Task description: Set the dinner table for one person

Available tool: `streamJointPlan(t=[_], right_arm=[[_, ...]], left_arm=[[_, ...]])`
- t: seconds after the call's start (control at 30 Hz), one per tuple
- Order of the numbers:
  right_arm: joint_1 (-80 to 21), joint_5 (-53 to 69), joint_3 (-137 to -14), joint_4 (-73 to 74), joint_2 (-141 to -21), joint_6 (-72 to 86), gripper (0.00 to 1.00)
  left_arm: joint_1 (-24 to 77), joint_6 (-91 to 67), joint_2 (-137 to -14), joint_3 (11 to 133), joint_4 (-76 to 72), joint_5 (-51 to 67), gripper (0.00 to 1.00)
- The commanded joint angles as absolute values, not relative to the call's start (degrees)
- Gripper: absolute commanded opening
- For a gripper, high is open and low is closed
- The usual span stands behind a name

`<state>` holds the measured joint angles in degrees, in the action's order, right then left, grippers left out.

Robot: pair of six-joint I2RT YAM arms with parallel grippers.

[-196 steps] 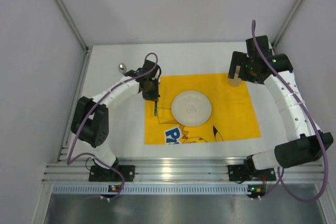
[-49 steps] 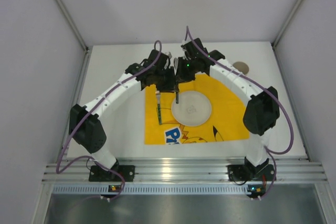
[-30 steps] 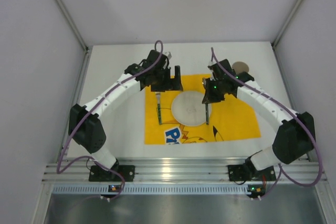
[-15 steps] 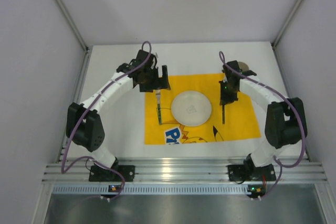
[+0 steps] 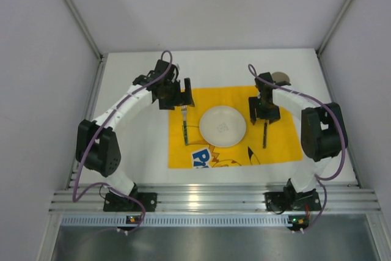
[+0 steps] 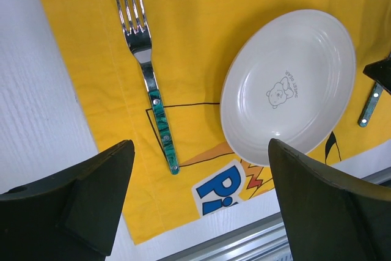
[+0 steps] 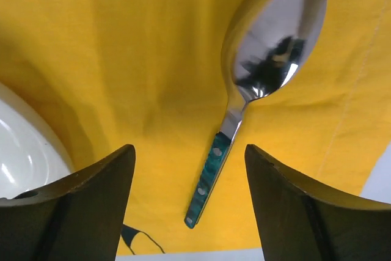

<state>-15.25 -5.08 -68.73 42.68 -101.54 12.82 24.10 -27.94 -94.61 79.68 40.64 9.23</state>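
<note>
The white dinner table [image 5: 134,151] carries a yellow cartoon mat [image 5: 281,145] with a white plate [image 5: 222,126] at its middle. A green-handled fork [image 5: 185,128] lies on the mat left of the plate, tines pointing away. My left gripper [image 5: 180,99] hovers open above the fork's far end; its wrist view shows the fork [image 6: 153,93] and plate [image 6: 287,84] below the left gripper [image 6: 198,145]. A green-handled spoon [image 5: 264,132] lies right of the plate. My right gripper [image 7: 188,148] stands open over the spoon [image 7: 269,59], jaws apart from it.
A round tan disc [image 5: 281,78] sits at the back right, partly behind the right arm. The ribbed aluminium rail [image 5: 201,200] runs along the near edge with both arm bases on it. White walls close in both sides.
The right arm swung from the middle to the right of the plate with the spoon, then opened; the spoon now lies on the mat. The left arm drew back slightly to the left.
</note>
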Motion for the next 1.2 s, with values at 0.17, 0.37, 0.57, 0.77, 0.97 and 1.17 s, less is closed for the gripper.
streamJointPlan(t=[0.17,0.37,0.57,0.77,0.97,1.17], right_arm=[[-15.6,-13.4,-70.7,46.4,-100.1,15.8,0.77],[-17.6,-11.8,-71.1,47.5,-94.2,16.6,0.84],[-19.8,-10.7,-70.8,49.4,-87.9,18.3,0.89],[-25.3,-11.3,-70.1,39.0,-61.4,17.8,1.0],[-25.2,-25.2,-59.1,29.4,-44.7,33.0,1.0],[-25.2,-22.6,-50.1,32.2,-35.1,33.8,1.0]], left_arm=[[23.7,-28.3,-93.0,80.4,38.0,10.0,0.95],[23.6,-27.8,-93.4,82.1,38.0,9.1,0.97],[23.6,-26.8,-94.5,84.6,39.2,8.4,0.97],[22.9,-24.3,-90.8,85.9,39.4,2.1,0.99],[22.9,-22.4,-72.6,67.5,9.0,-12.0,0.99],[23.4,-13.9,-55.9,40.2,-17.9,-14.6,0.99]])
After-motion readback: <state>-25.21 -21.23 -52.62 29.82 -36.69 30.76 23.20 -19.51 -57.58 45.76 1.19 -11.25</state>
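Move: The just-released spoon is still between the right hand's parted fingers, its middle roughly 2 cm back and 2 cm below, with the bowl end ahead. From that hand, the cup stands about 11 cm ahead and 4 cm right, its middle 1 cm higher; the plate is centred 15 cm left, 3 cm back and 3 cm down. The left hand is empty, with the fork 4 cm back, 1 cm left and 14 cm below, and the spoon 28 cm right, 4 cm back and 14 cm below. Coming free of the spoon, the right hand spreads its fingers fully while edging a little over 1 cm right, then rises fast by about 31 cm, drawing back 7 cm and tipping its fingers up some 60 degrees before sinking slightly. The empty left hand, after a short forward creep, also withdraws from the fork, up and left with its fingers tilting up and staying open. ##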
